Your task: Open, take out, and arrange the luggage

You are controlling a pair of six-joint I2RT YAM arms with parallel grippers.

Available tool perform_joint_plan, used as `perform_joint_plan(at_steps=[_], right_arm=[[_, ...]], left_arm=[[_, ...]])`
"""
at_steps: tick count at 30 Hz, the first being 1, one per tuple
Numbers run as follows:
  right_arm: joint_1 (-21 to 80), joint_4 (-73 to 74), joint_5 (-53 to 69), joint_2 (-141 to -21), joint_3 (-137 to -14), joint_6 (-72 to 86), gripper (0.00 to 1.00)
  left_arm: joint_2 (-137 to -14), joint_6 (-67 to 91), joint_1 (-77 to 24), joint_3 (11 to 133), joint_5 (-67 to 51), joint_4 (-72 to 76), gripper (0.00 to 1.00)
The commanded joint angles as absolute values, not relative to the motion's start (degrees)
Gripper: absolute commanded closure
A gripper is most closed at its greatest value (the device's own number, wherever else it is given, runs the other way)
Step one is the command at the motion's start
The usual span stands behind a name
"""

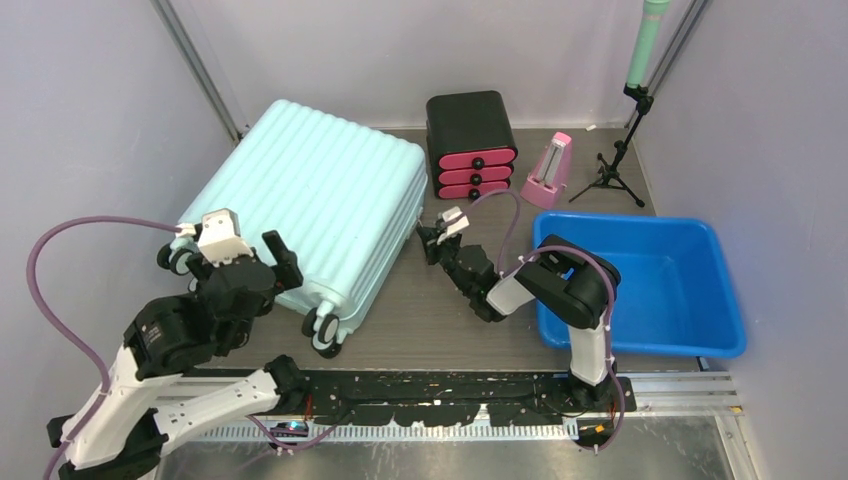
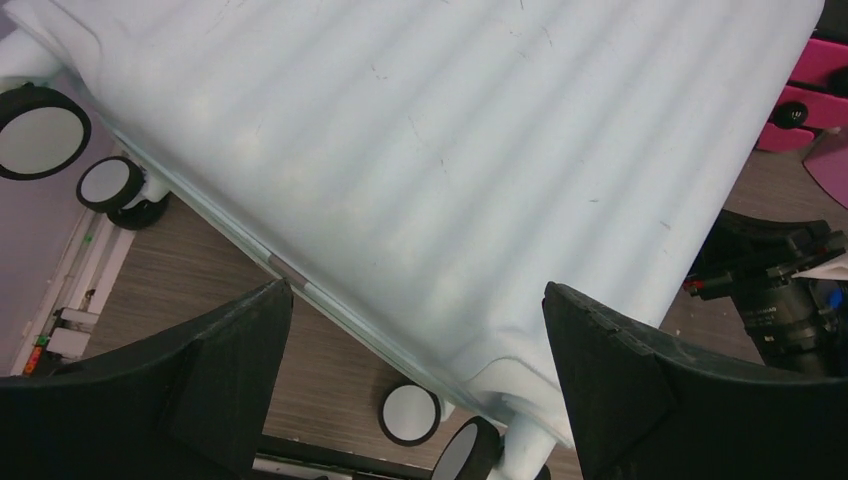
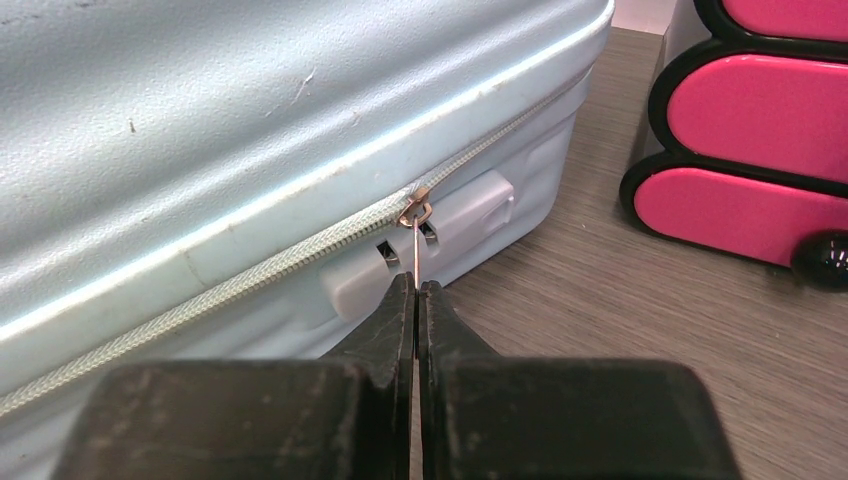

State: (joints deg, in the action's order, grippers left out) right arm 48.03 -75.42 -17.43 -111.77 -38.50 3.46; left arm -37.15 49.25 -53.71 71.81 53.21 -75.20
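Note:
The luggage (image 1: 310, 200) is a pale mint ribbed suitcase lying flat and zipped at the left of the table, its black caster wheels (image 1: 322, 330) toward me. My left gripper (image 1: 240, 262) hovers over its near wheel end. In the left wrist view this gripper (image 2: 415, 290) stands wide open above the shell (image 2: 450, 150), holding nothing. My right gripper (image 1: 432, 240) is at the suitcase's right side. The right wrist view shows it (image 3: 415, 287) shut on the thin metal zipper pull (image 3: 413, 240), whose slider sits on the zip beside a white lock block (image 3: 440, 235).
A black drawer box with pink drawers (image 1: 471, 145) stands behind the right gripper, close to the suitcase corner (image 3: 760, 150). A pink wedge-shaped object (image 1: 548, 172) and a small tripod (image 1: 612, 170) are at the back right. A blue tub (image 1: 700, 340) fills the right side.

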Motion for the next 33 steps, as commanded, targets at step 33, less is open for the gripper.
perform_joint_plan(at_steps=[33], right_arm=[[53.3, -69.2, -26.8, -103.5, -33.9, 6.0, 1.00]], left_arm=[[-52.9, 49.8, 10.9, 63.7, 27.8, -44.0, 0.01]])
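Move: The teal suitcase's left corner is roughly 9 cm ahead of the left hand, 15 cm to its left and 12 cm below. The left-hand wheels are about 6 cm ahead and 17 cm left, the near wheels 5 cm back and 6 cm right, both some 18 cm down. The held zipper pull sits about 3 cm ahead and 2 cm left of the right hand, level; the black drawer unit is 16 cm ahead and 10 cm right. Swing the open left gripper about 11 cm left, first reaching forward over the suitcase, then drawing partly back, sinking some 6 cm and easing forward again. Turn it nearly 50 degrees counter-clockwise so its fingers straddle the wheeled end's edge by the left corner. Meanwhile keep the right fingers shut on the zipper pull and ease them back 2 to 3 cm. ##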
